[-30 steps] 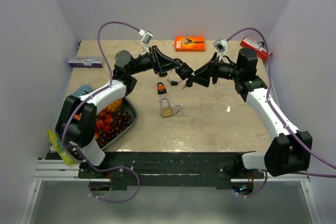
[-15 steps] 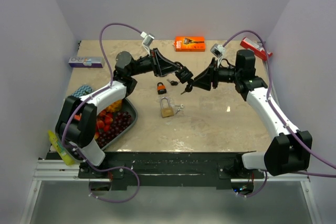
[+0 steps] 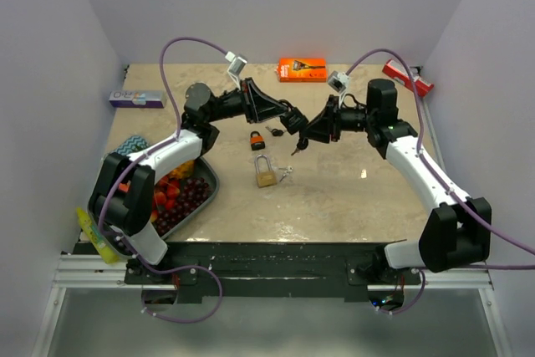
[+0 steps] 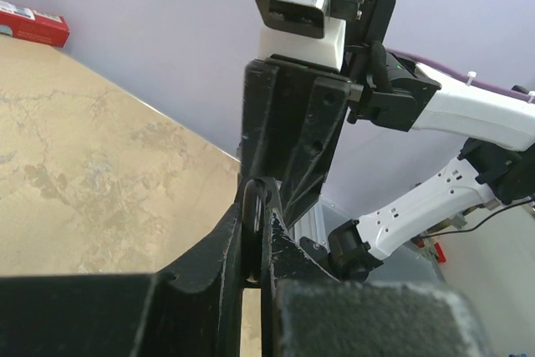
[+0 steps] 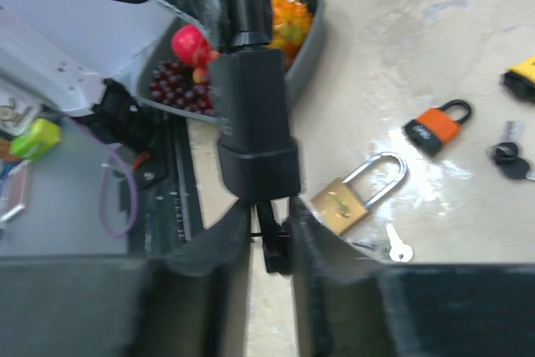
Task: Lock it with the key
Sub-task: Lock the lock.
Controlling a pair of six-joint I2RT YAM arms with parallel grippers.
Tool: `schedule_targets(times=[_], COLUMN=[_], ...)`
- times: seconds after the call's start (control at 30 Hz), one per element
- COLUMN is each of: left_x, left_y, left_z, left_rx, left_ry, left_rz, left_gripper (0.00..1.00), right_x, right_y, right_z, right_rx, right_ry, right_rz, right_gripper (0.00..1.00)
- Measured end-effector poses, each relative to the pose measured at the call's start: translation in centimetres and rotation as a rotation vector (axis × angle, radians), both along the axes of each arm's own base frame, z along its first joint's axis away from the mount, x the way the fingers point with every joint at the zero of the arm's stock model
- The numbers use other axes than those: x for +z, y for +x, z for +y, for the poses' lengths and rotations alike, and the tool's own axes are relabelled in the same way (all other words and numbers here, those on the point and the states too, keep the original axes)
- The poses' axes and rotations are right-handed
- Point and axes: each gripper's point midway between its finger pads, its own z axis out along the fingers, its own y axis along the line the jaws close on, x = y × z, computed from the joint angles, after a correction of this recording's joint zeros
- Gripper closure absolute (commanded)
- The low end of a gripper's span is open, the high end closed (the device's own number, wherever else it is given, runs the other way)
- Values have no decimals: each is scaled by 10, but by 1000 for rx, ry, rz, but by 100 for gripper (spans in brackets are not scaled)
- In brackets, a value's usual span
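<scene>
Above the middle of the table my left gripper (image 3: 285, 108) is shut on the shackle (image 4: 253, 227) of a black padlock (image 5: 251, 114), held in the air. In the left wrist view the padlock (image 4: 292, 135) stands straight up from the fingers. A black-headed key (image 5: 272, 244) sticks out of its underside. My right gripper (image 3: 308, 133) meets it from the right, with its fingers closed in on that key head. Another small key (image 3: 295, 150) dangles below the two grippers.
On the table lie a brass padlock (image 3: 266, 171) with a silver key (image 3: 286, 173), an orange padlock (image 3: 257, 140) and black keys (image 3: 274, 131). A grey bowl of fruit (image 3: 209, 181) sits front left. An orange box (image 3: 302, 69), red box (image 3: 407, 77) and blue box (image 3: 136, 99) line the back.
My right gripper has moved left up to the black padlock, and its jaws have narrowed around the key. The left gripper has kept its hold and hardly moved.
</scene>
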Motion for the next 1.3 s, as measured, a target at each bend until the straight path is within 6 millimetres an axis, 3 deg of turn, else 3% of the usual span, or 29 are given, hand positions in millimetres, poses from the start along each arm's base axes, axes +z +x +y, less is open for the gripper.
schedule_targets(times=[0.03, 0.43, 0.87, 1.3], left_x=[0, -4, -14, -10], left_y=[0, 0, 6, 20], left_z=[0, 3, -3, 2], left_rx=[0, -32, -120, -50], left_ry=[0, 26, 72, 60], left_rz=[-1, -24, -10, 9], left_gripper=[100, 100, 100, 100], right_x=[-1, -6, -26, -10], right_y=[-2, -16, -14, -7], right_z=[2, 1, 0, 1], right_rx=[9, 92, 69, -88], right_ry=[0, -35, -33, -31], right_rz=[6, -41, -58, -137], right_gripper=[100, 100, 100, 100])
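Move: The key standing in the black padlock is already between my right fingertips, practically at the hand point. The padlock body is some 2 cm ahead, 3 cm left and 3 cm above. On the table roughly 22 cm below that hand, the silver keys lie about 6 cm left and 2 cm back, the brass padlock about 11 cm left and 3 cm back. From my left hand, which holds the shackle, the key is some 5 cm back, 5 cm right and 4 cm below. I shut my right fingers from about a third open onto the key while drawing back about 1.5 cm, then, still pinching it, sink to some 2.5 cm below the start and come partly back up, tilting the fingers just a few degrees. My left hand keeps its grip on the shackle, dips slightly with a small clockwise turn, then eases forward about 2 cm and partly unwinds that turn. ##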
